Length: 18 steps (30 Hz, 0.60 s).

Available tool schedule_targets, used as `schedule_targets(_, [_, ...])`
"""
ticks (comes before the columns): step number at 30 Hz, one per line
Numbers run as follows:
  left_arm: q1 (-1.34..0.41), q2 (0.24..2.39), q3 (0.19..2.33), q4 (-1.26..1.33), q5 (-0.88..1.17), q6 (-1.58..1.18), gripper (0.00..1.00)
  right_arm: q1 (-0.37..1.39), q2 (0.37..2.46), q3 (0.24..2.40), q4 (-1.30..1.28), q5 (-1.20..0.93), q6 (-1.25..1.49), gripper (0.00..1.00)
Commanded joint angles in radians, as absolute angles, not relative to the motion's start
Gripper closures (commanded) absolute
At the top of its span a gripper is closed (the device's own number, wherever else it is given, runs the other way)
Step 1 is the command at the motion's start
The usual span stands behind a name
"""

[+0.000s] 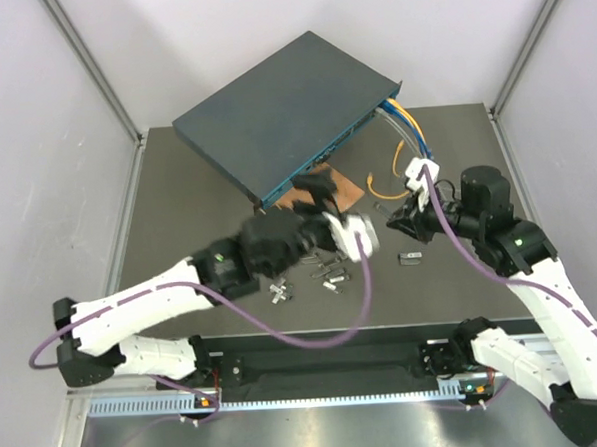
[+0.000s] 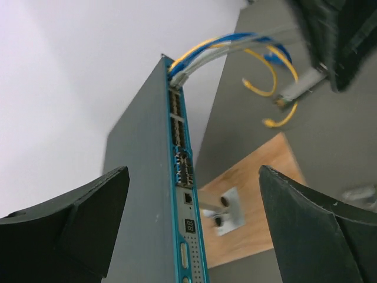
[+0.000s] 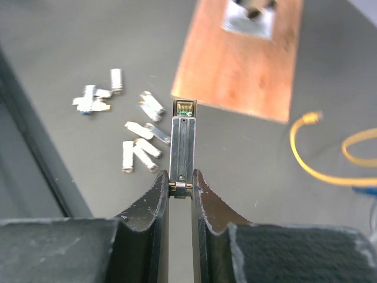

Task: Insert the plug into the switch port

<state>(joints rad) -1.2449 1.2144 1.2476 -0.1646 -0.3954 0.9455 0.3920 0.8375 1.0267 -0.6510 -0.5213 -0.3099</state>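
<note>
The switch (image 1: 283,109) is a flat dark blue-grey box at the back of the table, its teal front face (image 2: 184,200) carrying a row of small sockets. My right gripper (image 3: 181,180) is shut on the rear end of a slim metal plug (image 3: 182,138), which points forward over the table toward the brown board (image 3: 241,65). In the top view the right gripper (image 1: 396,218) hovers right of the board, clear of the switch. My left gripper (image 2: 193,177) stands wide open in front of the teal face, its fingers (image 2: 88,212) holding nothing.
Yellow, blue and white cables (image 1: 403,123) leave the switch's right end, and a loose yellow cable (image 3: 330,159) curls on the table. The brown board (image 1: 327,187) carries a small metal bracket (image 2: 227,212). Several loose metal plugs (image 3: 135,147) lie scattered on the mat.
</note>
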Motion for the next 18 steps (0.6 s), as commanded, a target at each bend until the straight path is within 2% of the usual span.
schedule_targets(1, [-1.113, 1.180, 1.383, -0.296, -0.226, 0.510, 0.04, 0.308, 0.885, 1.068, -0.575, -0.525, -0.244, 1.00])
schedule_targets(5, [-0.861, 1.210, 1.509, -0.336, -0.011, 0.021, 0.04, 0.273, 0.986, 1.141, -0.577, -0.486, -0.252, 1.00])
schedule_targets(6, [-0.731, 1.210, 1.509, -0.322, 0.059, -0.083, 0.04, 0.272, 1.006, 1.158, -0.583, -0.483, -0.256, 1.00])
schedule_targets(7, [-0.663, 1.204, 1.499, -0.257, 0.198, -0.295, 0.04, 0.272, 1.041, 1.190, -0.592, -0.480, -0.256, 1.00])
schedule_targets(9, [-0.465, 1.172, 1.410, -0.148, 0.334, -0.514, 0.04, 0.273, 1.077, 1.224, -0.595, -0.471, -0.255, 1.00])
schedule_targets(10, [-0.403, 1.157, 1.369, -0.097, 0.427, -0.710, 0.04, 0.273, 1.110, 1.238, -0.600, -0.468, -0.255, 1.00])
schedule_targets(14, [-0.160, 1.056, 1.203, 0.073, 0.475, -0.911, 0.03, 0.287, 1.184, 1.324, -0.618, -0.427, -0.268, 1.00])
schedule_targets(18, [0.061, 0.964, 1.109, 0.065, 0.476, -1.002, 0.03, 0.348, 1.238, 1.371, -0.620, -0.359, -0.288, 1.00])
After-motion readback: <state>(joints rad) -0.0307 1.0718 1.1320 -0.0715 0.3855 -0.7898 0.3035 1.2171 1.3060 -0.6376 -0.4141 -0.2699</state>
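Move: My right hand already holds the plug. The switch port lies about 19 cm ahead of it, 13 cm to its left and a little lower; the wooden board's open part is roughly 29 cm ahead, 15 cm left and 27 cm down, and the loose module pile some 7 cm ahead, 12 cm left, also 27 cm down. From my empty left hand, the switch's left end is about 15 cm ahead, 24 cm left and 13 cm below. I clear my open left hand out of the middle, swinging it some 23 cm left and 14 cm forward towards the switch's left end; it arches up about 7 cm and back down while rolling roughly 100 degrees. Meanwhile my right hand keeps its grip on the plug and carries it about 10 cm forward towards the port side, dipping slightly and then rising, turning some 10 degrees clockwise. ##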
